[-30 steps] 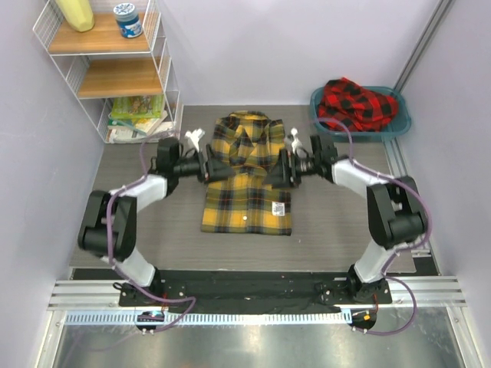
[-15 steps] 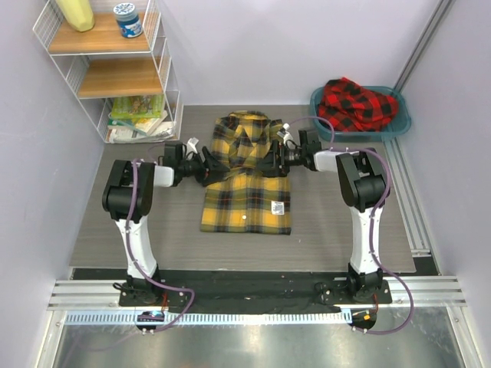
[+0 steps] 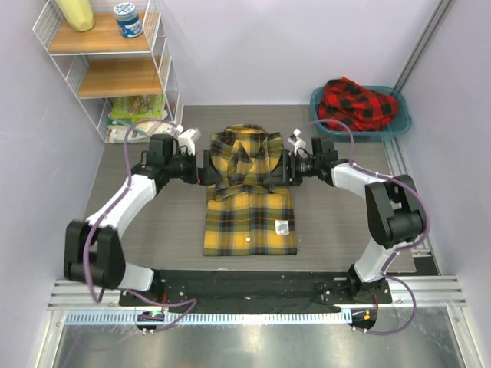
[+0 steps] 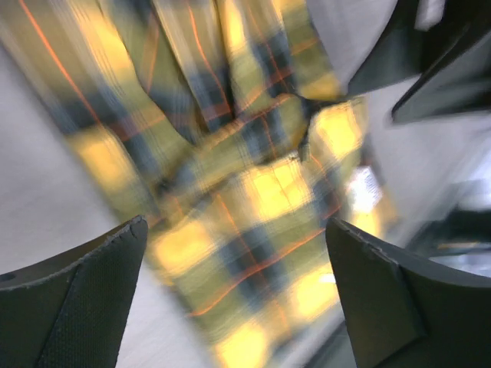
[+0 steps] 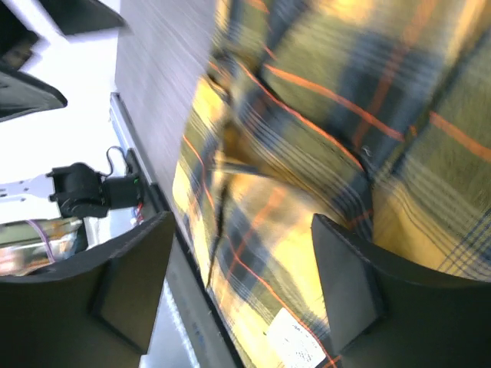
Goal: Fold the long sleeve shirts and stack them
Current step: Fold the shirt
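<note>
The yellow-and-black long sleeve shirt [image 3: 249, 222] lies folded into a rectangle at the table's middle, collar at the far end, with a white label [image 3: 281, 227] near its lower right. My left gripper [image 3: 207, 169] is at the shirt's left edge and my right gripper [image 3: 280, 169] at its right edge, both level with its upper half. In the left wrist view, the left gripper [image 4: 234, 291] is open over blurred plaid cloth [image 4: 253, 192]. The right gripper [image 5: 242, 284] is also open above the plaid shirt [image 5: 322, 115]. The red-and-black shirt [image 3: 354, 103] sits crumpled in the basin.
The teal basin [image 3: 400, 123] stands at the back right. A white wire shelf [image 3: 165, 69] with a jar, a yellow item and books stands at the back left. A metal rail [image 3: 400, 169] runs along the table's right side.
The yellow shirt has shifted toward the near edge and its upper part looks flatter. The left arm has swung out to the left, and both grippers stay at the shirt's sides.
</note>
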Robot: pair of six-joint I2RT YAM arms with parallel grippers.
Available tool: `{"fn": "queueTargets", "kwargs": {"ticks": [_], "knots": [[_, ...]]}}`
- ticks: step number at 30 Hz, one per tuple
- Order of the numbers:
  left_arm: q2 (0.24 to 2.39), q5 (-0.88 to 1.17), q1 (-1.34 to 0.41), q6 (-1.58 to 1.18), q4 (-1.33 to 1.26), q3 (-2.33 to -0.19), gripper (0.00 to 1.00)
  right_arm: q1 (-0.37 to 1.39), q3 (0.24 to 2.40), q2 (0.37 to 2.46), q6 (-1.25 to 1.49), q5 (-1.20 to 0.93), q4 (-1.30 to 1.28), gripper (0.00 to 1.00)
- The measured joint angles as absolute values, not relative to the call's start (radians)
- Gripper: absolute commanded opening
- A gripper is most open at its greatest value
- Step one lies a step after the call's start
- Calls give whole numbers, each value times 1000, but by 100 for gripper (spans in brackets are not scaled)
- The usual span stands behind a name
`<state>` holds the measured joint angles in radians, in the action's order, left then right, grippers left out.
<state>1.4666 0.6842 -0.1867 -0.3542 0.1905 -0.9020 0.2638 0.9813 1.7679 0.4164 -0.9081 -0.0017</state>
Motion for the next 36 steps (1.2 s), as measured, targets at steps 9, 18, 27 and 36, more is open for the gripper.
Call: {"fn": "queueTargets", "kwargs": {"ticks": [9, 18, 27, 36], "knots": [[968, 175, -725, 356, 522, -797, 100, 397, 1114, 1704, 308, -822, -21, 36], [1055, -219, -1317, 485, 559, -684, 73, 510, 1142, 1959, 301, -818, 9, 25], [1308, -351, -1512, 493, 454, -686, 57, 500, 1171, 2063, 301, -853, 9, 23], [1473, -474, -1516, 515, 296, -678, 14, 495, 1160, 2067, 298, -865, 28, 21]]}}
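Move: The near hem of the plaid shirt, a little left of its middle, lies about 21 cm back from the left gripper, 8 to its right and 11 below. The white button is some 5 cm farther out than that hem spot and 3 cm right of it. The shirt's mid-body fold is about 2 cm back from the right gripper, 8 to its left and 8 below. From the right gripper the white tag is about 12 cm back and 2 right, on the shirt. Bring the left gripper up slightly, then swing it back about 20 cm towards you, drifting right and sinking onto the near hem, rolling it over by roughly 110 degrees so the fingers point more steeply down, and close from wide open to about a third. Meanwhile lift the right gripper over the shirt some 8 cm to the left, set it down at the mid-body fold while nearly closing it, and hold there, fingertips resting on the cloth. ##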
